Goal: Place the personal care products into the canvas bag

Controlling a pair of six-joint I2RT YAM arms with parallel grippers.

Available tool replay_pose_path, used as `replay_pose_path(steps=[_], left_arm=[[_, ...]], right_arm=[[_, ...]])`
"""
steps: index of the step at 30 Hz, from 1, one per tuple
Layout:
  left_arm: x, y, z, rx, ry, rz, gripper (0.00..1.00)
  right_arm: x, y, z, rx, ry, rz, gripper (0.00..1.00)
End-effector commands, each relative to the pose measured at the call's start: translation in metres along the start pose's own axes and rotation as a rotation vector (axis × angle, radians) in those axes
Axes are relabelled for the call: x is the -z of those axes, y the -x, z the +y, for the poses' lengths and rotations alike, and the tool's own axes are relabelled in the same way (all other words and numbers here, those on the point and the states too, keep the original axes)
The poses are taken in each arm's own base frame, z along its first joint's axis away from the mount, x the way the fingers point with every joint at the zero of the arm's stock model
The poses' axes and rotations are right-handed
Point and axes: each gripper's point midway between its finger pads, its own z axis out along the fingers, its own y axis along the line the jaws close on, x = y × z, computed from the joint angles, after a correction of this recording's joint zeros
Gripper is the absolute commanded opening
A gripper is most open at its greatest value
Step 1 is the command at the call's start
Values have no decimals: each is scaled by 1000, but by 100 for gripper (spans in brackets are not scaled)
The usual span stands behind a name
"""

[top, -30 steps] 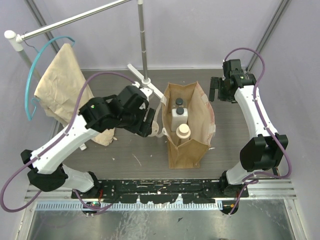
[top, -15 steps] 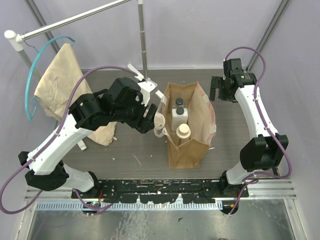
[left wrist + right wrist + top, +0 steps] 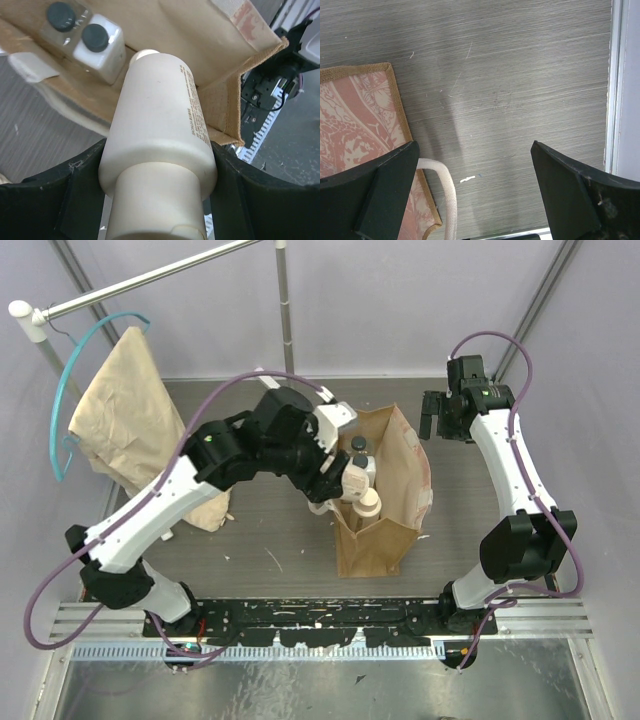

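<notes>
My left gripper (image 3: 342, 480) (image 3: 160, 200) is shut on a cream cylindrical bottle (image 3: 160, 125) (image 3: 355, 478), gripped at its shoulder just above the wide cap. It holds the bottle over the left rim of the canvas bag's (image 3: 385, 530) (image 3: 200, 45) open mouth. Inside the bag stand two whitish rectangular bottles with dark caps (image 3: 97, 42) (image 3: 360, 455), and a second cream bottle (image 3: 370, 502) sits nearer the front. My right gripper (image 3: 432, 420) (image 3: 472, 190) hangs open over bare table by the bag's far right corner, with a whitish strap handle (image 3: 445, 190) below it.
A pale beige cloth garment (image 3: 125, 430) hangs from a teal hanger on the rack at the left. The rack's upright pole (image 3: 285, 300) rises behind the bag. A metal rail (image 3: 320, 615) runs along the table's near edge by the arm bases.
My left arm has swung right and forward from beside the bag's left handle to over the bag's mouth, carrying the cream bottle. The right arm has not moved.
</notes>
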Motion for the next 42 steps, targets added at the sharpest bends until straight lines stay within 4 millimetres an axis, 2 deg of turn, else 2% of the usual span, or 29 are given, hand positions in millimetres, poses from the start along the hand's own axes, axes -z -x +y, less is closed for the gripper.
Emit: replay_pose_path(steps=[1,9,15,22,28,38,42], left_arm=[[-32,25,-19,-97,-142,-86,0],[-69,9,-38,-166,-271,26,0],[-78,-8,-46,-212,-312,145,0],[-92,-39,-29,-253,-242,303,2],[-106,-56,-12,-298,-175,392,2],[-128,-71,-8,-332,-169,456,0],[-130,-64,-11,-342,-169,436,0]], right_arm=[[9,17,-1,-2,1,-60,100],[7,13,-1,-2,3,-57,100],[8,15,-1,-4,1,-61,100],[6,15,0,-5,4,-54,100],[5,15,1,-3,7,-48,100],[3,11,0,-2,4,-41,100],[2,10,0,-3,3,-39,100]])
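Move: The left hand still holds the white-capped bottle, over the canvas bag's left rim. The bag's free near end is level with it, about 8 cm right and 24 cm below. The standing cream bottle is some 7 cm ahead, 8 cm right and 25 cm below; the square white bottle some 15 cm ahead, 6 cm right and as low. From the idle right hand, that near end is roughly 18 cm back, 15 cm left and 13 cm below. Down and to the right, the left hand carries the bottle over the left rim into the near end of the canvas bag, sinking about 12 cm in all. After a brief pause in the descent it edges slightly back left as it sinks the last few centimetres. The wrist turns some 20 degrees clockwise and tips the fingers more steeply down; the grip stays closed on the bottle. ##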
